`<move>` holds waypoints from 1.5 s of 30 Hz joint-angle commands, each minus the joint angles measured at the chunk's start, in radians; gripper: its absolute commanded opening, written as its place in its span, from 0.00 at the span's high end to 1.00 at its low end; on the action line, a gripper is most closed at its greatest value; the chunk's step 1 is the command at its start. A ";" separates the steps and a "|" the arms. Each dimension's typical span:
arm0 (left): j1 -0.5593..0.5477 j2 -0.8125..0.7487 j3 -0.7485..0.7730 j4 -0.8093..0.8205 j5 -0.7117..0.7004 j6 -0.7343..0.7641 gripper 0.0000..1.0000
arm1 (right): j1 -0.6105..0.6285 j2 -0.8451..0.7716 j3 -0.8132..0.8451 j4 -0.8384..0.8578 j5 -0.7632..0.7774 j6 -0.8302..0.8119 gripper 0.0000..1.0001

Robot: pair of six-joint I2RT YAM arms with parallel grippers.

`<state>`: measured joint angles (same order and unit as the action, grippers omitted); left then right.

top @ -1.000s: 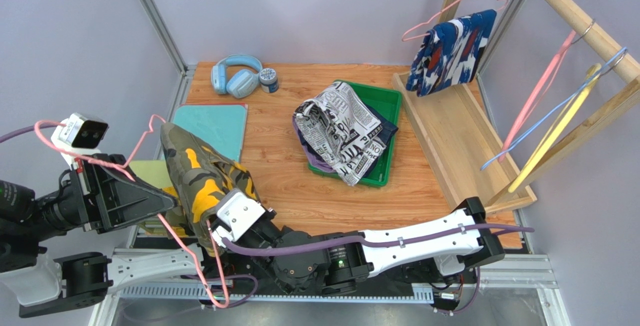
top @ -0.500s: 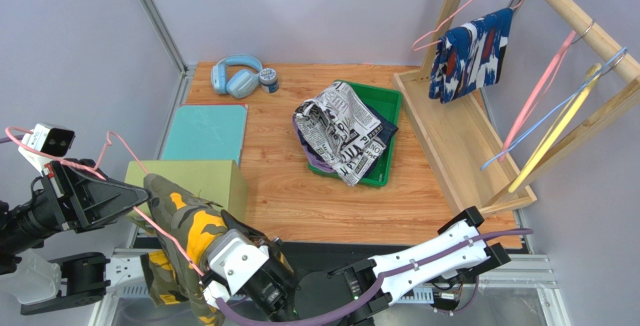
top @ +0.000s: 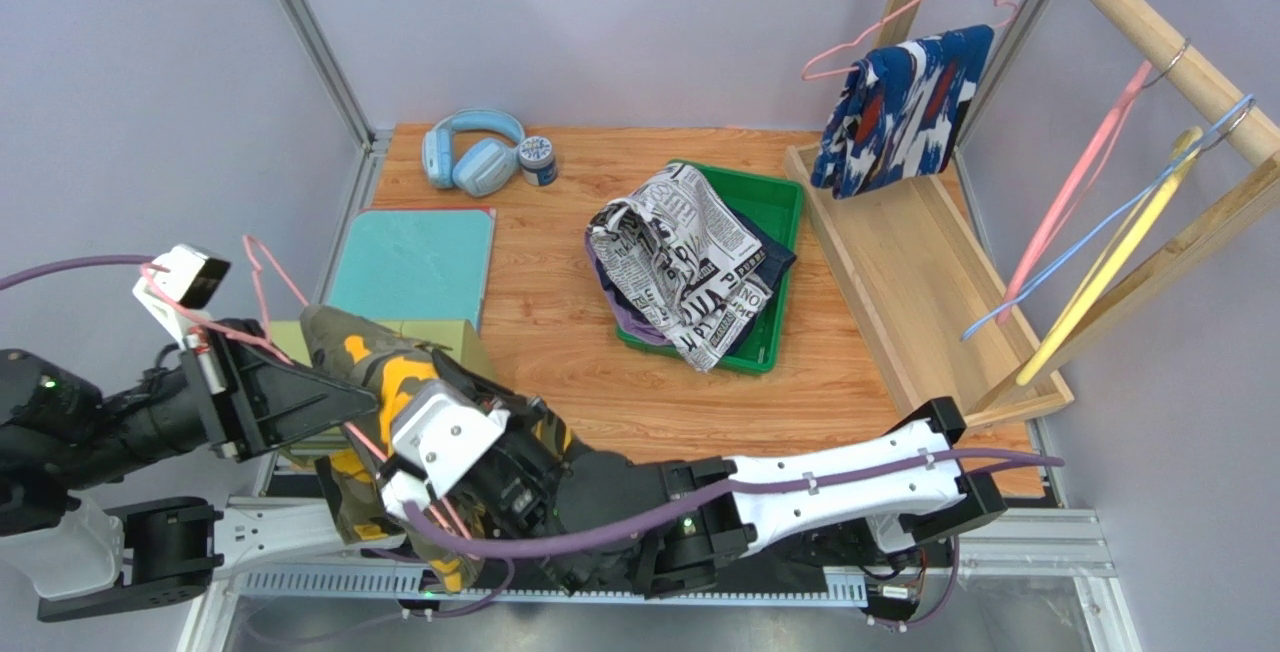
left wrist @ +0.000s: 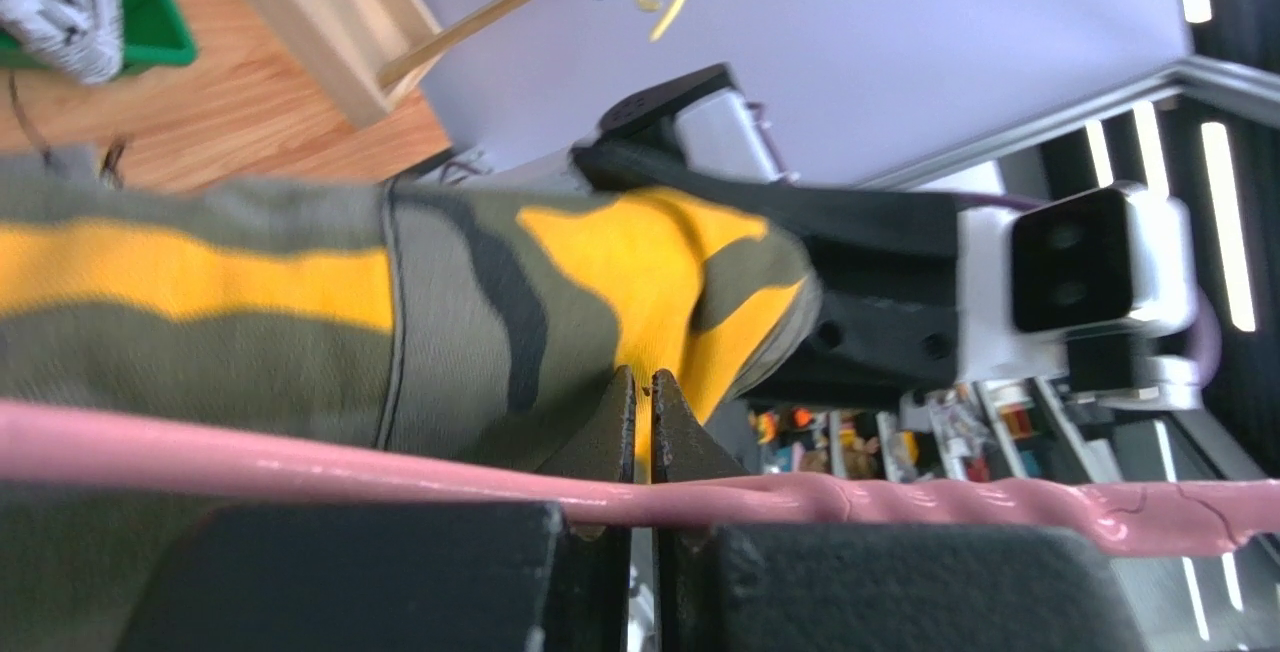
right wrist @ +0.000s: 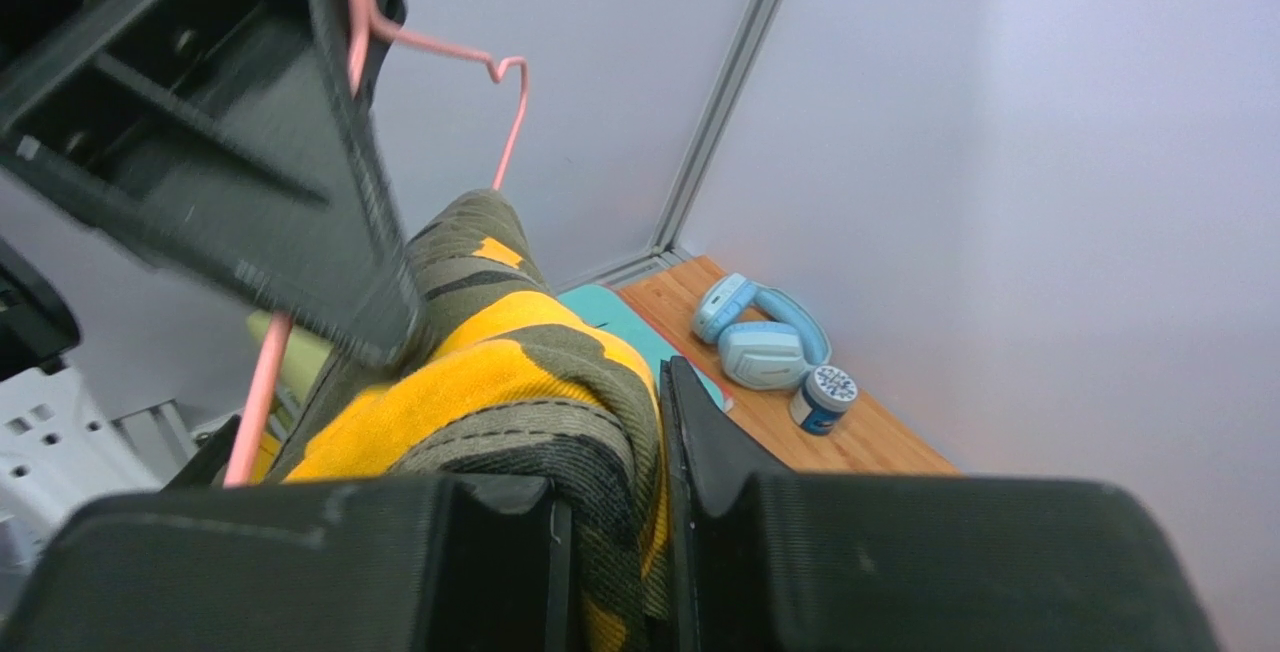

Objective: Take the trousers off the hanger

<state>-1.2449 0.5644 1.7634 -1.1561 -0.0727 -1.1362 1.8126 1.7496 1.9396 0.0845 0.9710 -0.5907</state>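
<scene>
The yellow-olive camouflage trousers (top: 368,375) hang over a pink hanger (top: 271,270) at the near left. My left gripper (top: 346,394) is shut on the hanger's wire (left wrist: 902,505), with the camouflage cloth (left wrist: 301,307) just beyond its fingertips. My right gripper (top: 398,450) is shut on a fold of the same trousers (right wrist: 511,382), and cloth fills the gap between its fingers. The hanger's hook (right wrist: 508,120) sticks up behind the left gripper's finger (right wrist: 323,217). Newsprint trousers (top: 676,255) lie on a pile in the green tray (top: 784,195). A blue-white-red pair (top: 902,112) hangs on the rack.
A wooden rack (top: 917,292) stands at the right with bare pink, blue and yellow hangers (top: 1104,255) on its rail. Blue headphones (top: 473,150) and a small jar (top: 538,160) sit at the back. A teal mat (top: 413,262) and an olive box (top: 443,334) lie near the left arm.
The left gripper moved left with the hanger, then back right; the right one dipped toward the near edge with the camouflage trousers, then came back up and slightly left. The printed pair on the rack swung right and back.
</scene>
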 commanded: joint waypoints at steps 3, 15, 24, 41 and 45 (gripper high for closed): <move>-0.008 -0.017 -0.085 -0.085 -0.019 0.055 1.00 | -0.050 -0.186 0.042 0.150 -0.072 -0.052 1.00; -0.007 -0.089 -0.143 -0.159 -0.088 0.050 1.00 | -0.053 -0.225 0.107 0.210 -0.097 -0.155 1.00; -0.007 -0.141 -0.185 -0.123 -0.082 0.036 1.00 | -0.110 -0.225 0.173 0.227 -0.084 -0.293 1.00; -0.007 -0.121 -0.189 -0.041 -0.065 0.076 1.00 | -0.397 -0.370 0.053 0.057 -0.097 -0.192 1.00; -0.007 -0.077 -0.196 0.044 -0.042 0.101 1.00 | -0.398 -0.458 -0.066 -0.167 -0.227 -0.012 1.00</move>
<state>-1.2488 0.4229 1.5715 -1.2297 -0.1497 -1.0870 1.4097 1.3800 1.9358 0.0761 0.8986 -0.7650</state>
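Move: The green tray lies about 30 cm ahead of the right hand, which holds the camouflage trousers, 25 cm to its right and some 48 cm below. The printed trousers in the tray are 4 cm left of its middle. The left hand's pink hanger is roughly 4 cm left of the right hand, level fore and aft, 2 cm below. From the left hand, the tray is 34 cm ahead, 30 right, 48 below. Right hand draws trousers off the left's hanger, about 20 cm right, forward and up; left sinks 7 cm. ##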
